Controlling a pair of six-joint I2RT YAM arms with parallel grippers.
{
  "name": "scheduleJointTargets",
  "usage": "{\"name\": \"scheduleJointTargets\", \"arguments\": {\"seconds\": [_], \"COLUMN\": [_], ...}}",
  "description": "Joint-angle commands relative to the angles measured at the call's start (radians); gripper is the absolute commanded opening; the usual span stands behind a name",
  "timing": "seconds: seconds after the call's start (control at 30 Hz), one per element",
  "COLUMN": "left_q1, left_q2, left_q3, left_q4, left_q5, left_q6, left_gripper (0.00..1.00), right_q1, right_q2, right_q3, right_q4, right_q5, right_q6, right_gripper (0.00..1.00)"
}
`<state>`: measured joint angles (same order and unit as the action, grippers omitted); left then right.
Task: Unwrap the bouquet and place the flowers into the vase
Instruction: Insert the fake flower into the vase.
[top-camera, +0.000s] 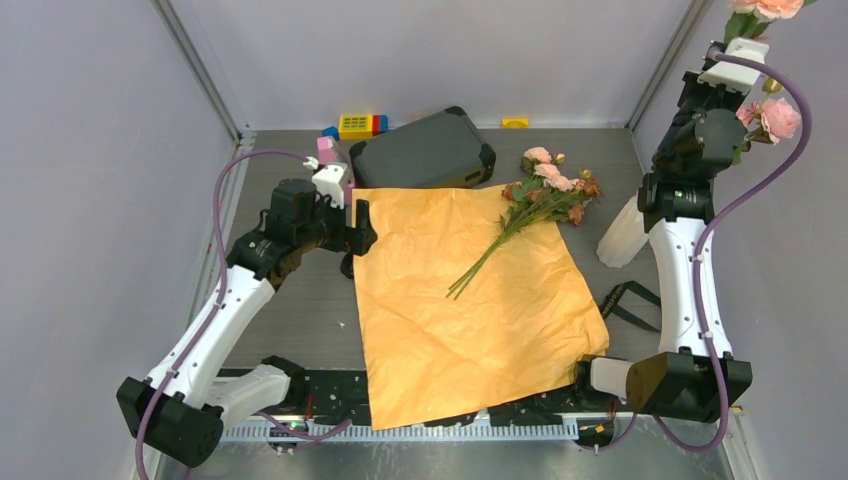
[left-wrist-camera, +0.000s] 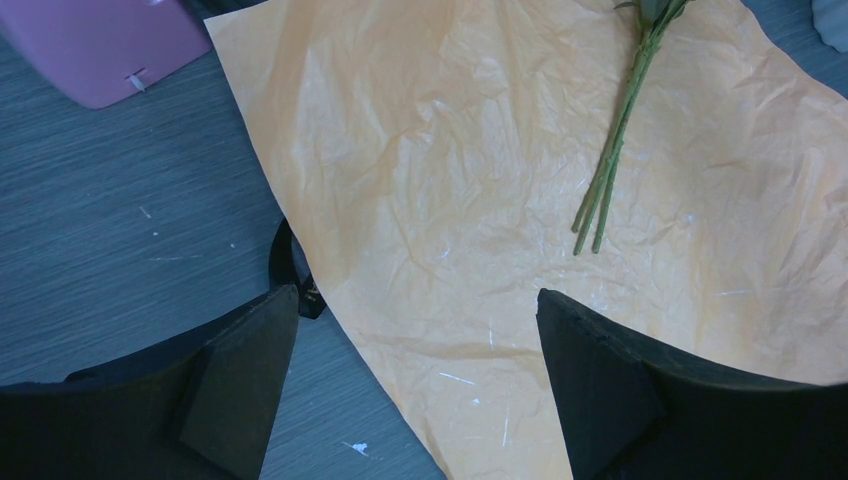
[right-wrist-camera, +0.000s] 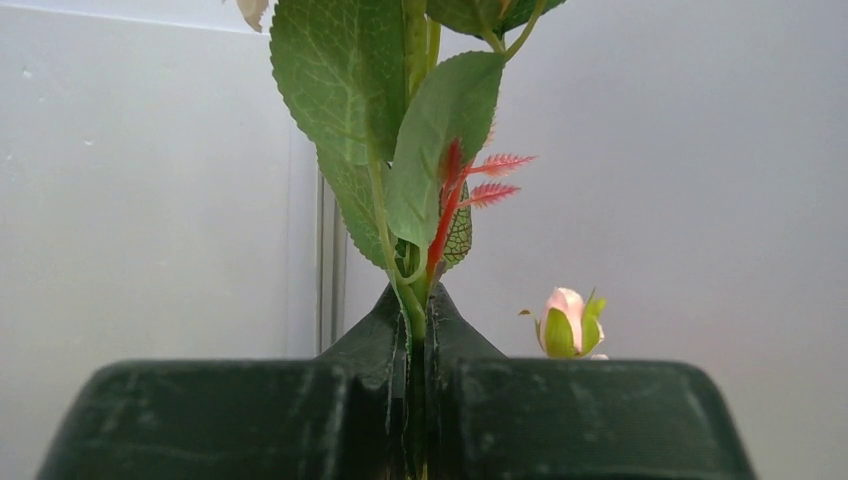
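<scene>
The orange wrapping paper (top-camera: 470, 300) lies spread flat on the table. A bunch of the flowers (top-camera: 548, 188), pink roses on thin green stems, rests on its far right corner; their stem ends (left-wrist-camera: 605, 190) show in the left wrist view. My right gripper (top-camera: 745, 40) is raised high at the back right, shut on a leafy flower stem (right-wrist-camera: 400, 150) beside a pink bud (right-wrist-camera: 568, 322). The jaws (right-wrist-camera: 418, 320) pinch that stem. The white vase (top-camera: 622, 235) stands tilted by the right arm. My left gripper (top-camera: 355, 225) hangs open over the paper's left edge (left-wrist-camera: 415, 330), holding nothing.
A black case (top-camera: 425, 148) sits behind the paper, with coloured toy blocks (top-camera: 360, 125) and a small yellow piece (top-camera: 515, 122) by the back wall. A pink wedge (left-wrist-camera: 100, 50) lies near my left gripper. A black strap (top-camera: 630, 300) lies to the right of the paper.
</scene>
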<state>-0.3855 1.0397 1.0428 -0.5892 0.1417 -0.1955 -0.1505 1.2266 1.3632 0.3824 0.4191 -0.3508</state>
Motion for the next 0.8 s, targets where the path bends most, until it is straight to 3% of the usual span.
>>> {"name": "scheduleJointTargets", "arguments": {"seconds": [0.0,0.37,0.77], "left_q1": [0.004,0.004,0.004], "left_q2": [-0.014,-0.015,-0.013], "left_q3": [-0.001,-0.004,-0.004], "left_q4": [0.017,0.018,0.020], "left_q5": [0.006,0.001,0.012], "left_q6": [0.018,0.024,0.022], "left_gripper": [0.91,0.92,0.92], "right_q1": [-0.016,-0.026,-0.025], "right_q2": [0.004,0.029,0.037], "right_q3": [-0.019,-0.165,-0.287], "right_q4": [0.105,0.232,0.323], "right_q5": [-0.026,-0.017,0.105], "right_q6": [-0.005,-0.047,-0.125], "right_gripper": [0.00,0.00,0.00]}}
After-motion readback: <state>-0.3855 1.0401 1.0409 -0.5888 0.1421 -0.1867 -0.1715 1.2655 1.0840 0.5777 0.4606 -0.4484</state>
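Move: The right hand already holds a flower high up; the vase stands upright almost beneath, its middle about 5 cm back, 3 cm left and some 41 cm below. Blossoms already in the vase sit roughly 10 cm right of the hand, 2 cm ahead and 8 cm lower. The loose flowers lie about 20 cm left, 5 cm ahead and 52 cm down. From the left hand the vase is some 50 cm right, 4 cm ahead and 11 cm below. The right hand, fingers still shut on the flower's stem, starts lowering the flower from high above the vase, sinking about 10 cm and gathering speed while drifting a couple of centimetres forward and to its right. As it comes down beside the blossoms already in the vase, the upward-pointing fingers tip down some 10 degrees towards level and swing slightly clockwise, and the pinch stays closed. ##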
